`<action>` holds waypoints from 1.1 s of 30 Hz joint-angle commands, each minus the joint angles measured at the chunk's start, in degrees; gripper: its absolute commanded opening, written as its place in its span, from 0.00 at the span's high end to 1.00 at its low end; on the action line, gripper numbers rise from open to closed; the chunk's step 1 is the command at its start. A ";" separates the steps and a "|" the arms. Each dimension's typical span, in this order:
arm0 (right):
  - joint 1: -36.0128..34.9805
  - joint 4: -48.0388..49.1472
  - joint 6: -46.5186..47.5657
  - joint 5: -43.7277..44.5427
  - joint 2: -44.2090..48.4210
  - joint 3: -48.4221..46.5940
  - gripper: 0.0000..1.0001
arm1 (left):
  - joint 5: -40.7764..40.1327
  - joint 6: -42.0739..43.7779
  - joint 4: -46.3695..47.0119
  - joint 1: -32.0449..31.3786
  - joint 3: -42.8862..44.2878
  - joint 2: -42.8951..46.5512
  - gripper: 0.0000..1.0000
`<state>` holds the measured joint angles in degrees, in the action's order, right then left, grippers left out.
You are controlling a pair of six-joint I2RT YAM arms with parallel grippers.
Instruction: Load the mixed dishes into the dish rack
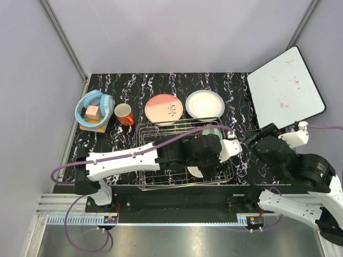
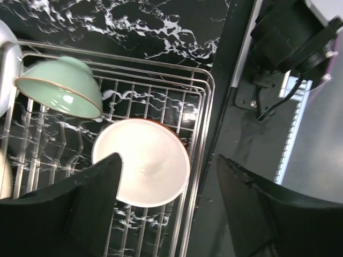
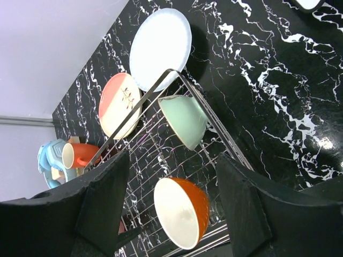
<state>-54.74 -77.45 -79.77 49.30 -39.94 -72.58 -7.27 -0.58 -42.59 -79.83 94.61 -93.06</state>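
The chrome wire dish rack (image 1: 155, 140) stands mid-table. In it lie the pale green bowl (image 2: 61, 88), tipped on its side, and the white-and-orange bowl (image 2: 142, 160). My left gripper (image 2: 167, 160) is open and empty just above the white-and-orange bowl, near the rack's right rim (image 2: 206, 123). My right gripper (image 3: 172, 155) is open and empty, right of the rack, looking across both bowls (image 3: 182, 211). Behind the rack lie the salmon-pink plate (image 1: 164, 108) and the white plate (image 1: 204, 104). The orange-red mug (image 1: 124, 114) stands to their left. I cannot make out the pink cup.
A light blue round tub (image 1: 94, 107) sits at the back left on a yellow pad. A white board with red scribbles (image 1: 285, 85) leans at the back right. My left arm (image 1: 134, 158) stretches across the rack. Grey walls close in three sides.
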 commanded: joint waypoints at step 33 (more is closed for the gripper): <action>0.07 -14.04 -0.21 2.82 13.22 -1.43 0.27 | 3.58 -19.37 -1.01 6.09 3.57 -13.82 0.64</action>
<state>-54.74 -77.84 -79.20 51.33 -26.94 -72.99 -1.91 -19.79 -46.00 -74.11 96.64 -107.26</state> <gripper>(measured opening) 0.733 0.393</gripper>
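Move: The white-and-orange bowl leans in the dish rack, its opening to the left. It lies about 5 cm ahead of the left hand, 2 cm to its left and 12 cm below. The green bowl in the same rack stands some 13 cm farther out than that bowl and 6 cm to its right, and the white plate lies some 33 cm ahead of the left hand and 2 cm to its right, about 16 cm below. From the right hand the white-and-orange bowl is about 20 cm to the left, 2 cm back and 18 cm below. The left hand sinks about 10 cm to the bowl's rim on the side nearest the base, its fingers tipping some 20 degrees more steeply down and turning a little counter-clockwise, then closes them about halfway with one finger inside the bowl and the other outside it, the wall between them. The empty right hand, its fingers staying open, draws off about 5 cm to the right and also some 2 to 3 cm back and up, away from the rack and out of the left hand's way. ##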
